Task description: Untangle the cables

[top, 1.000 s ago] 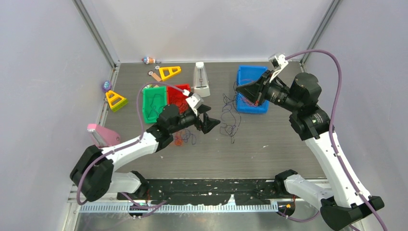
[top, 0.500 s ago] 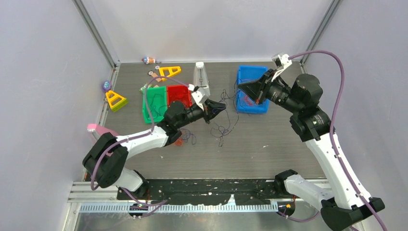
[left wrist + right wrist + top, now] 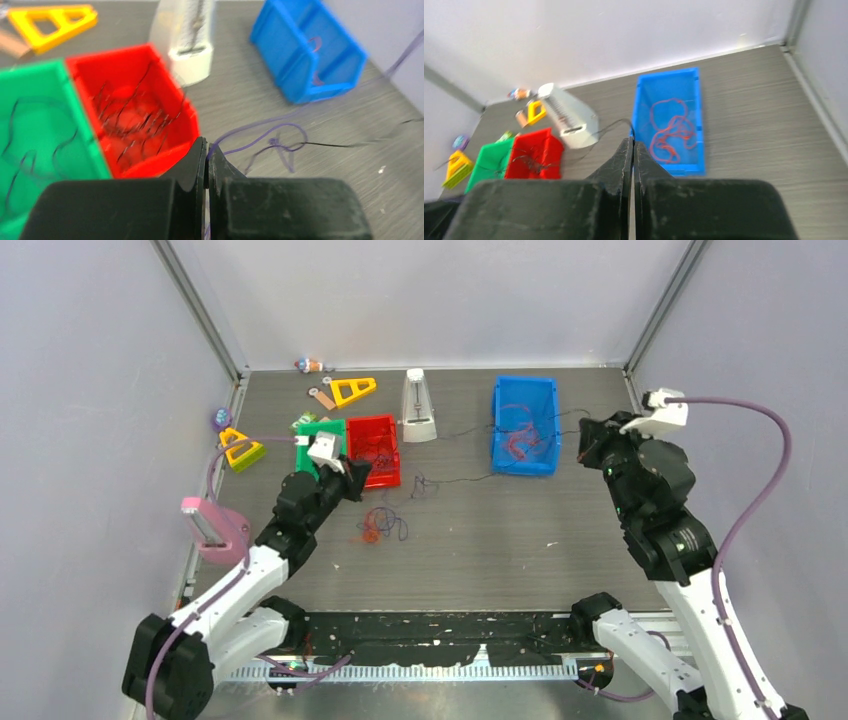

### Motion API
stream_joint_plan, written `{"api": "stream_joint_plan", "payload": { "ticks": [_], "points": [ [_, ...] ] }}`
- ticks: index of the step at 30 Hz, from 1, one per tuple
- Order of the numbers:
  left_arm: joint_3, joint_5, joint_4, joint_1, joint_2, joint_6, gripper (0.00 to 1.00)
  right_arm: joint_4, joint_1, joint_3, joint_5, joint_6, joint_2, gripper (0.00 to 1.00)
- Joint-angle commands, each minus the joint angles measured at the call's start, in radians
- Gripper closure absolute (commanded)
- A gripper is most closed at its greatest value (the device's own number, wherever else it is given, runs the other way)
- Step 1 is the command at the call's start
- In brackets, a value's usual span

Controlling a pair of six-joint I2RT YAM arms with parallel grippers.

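My left gripper (image 3: 360, 472) (image 3: 207, 146) is shut on a thin purple cable (image 3: 250, 128) in front of the red bin (image 3: 372, 468). That strand loops into a small knot (image 3: 420, 485) with a black cable (image 3: 340, 146) (image 3: 465, 478), which runs taut to the right. My right gripper (image 3: 588, 445) (image 3: 633, 143) is shut on the black cable beside the blue bin (image 3: 497, 445). A loose orange-red and purple clump (image 3: 377, 525) lies on the table. Orange-red cable (image 3: 671, 132) lies in the blue bin, black strands (image 3: 135, 120) in the red bin, and a dark strand in the green bin (image 3: 305, 472).
A white metronome (image 3: 418, 405) stands at the back between the bins. Yellow triangles (image 3: 352, 390) (image 3: 240, 448), a small toy (image 3: 312, 365) and a purple ball (image 3: 221, 418) lie at the back left. A pink object (image 3: 215, 525) sits at the left edge. Walls enclose three sides.
The left gripper shut on the purple cable and drew back left to the red bin. The right arm pulled back right past the blue bin, stretching the cables out between them.
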Motion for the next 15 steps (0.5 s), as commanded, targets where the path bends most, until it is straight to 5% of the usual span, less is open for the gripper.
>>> {"api": "stream_joint_plan", "payload": {
  "ticks": [1,7,15],
  "points": [
    [-0.083,-0.23,-0.193,0.02,-0.106,-0.039,1.0,0.014,-0.008,-0.016,0.242,-0.013,-0.068,0.95],
    [-0.162,-0.507,-0.302,0.055,-0.271,-0.096,1.0,-0.03,-0.007,0.018,0.397,-0.029,-0.082,0.95],
    [-0.259,-0.757,-0.334,0.06,-0.469,-0.174,1.0,-0.059,-0.008,0.029,0.317,-0.035,-0.07,0.95]
  ]
}}
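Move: The left hand, holding purple cable, has the green box about 18 cm ahead and 15 cm to its left, and the red box straight ahead at roughly the same distance. The purple-orange tangle lies almost beneath it, some 3 cm back and 2 cm right, about 20 cm down. The right hand, pinching black cable, has the blue box about 27 cm ahead, 5 cm left and 35 cm below. Both shut grippers keep their pinch and draw the cables apart. The left sweeps its purple cable about 14 cm left, dipping some 6 cm and easing back a little, turning about 35 degrees counter-clockwise to end in front of the green box. The right carries the black cable some 6 cm right and slightly back, turning clockwise, then settles. ##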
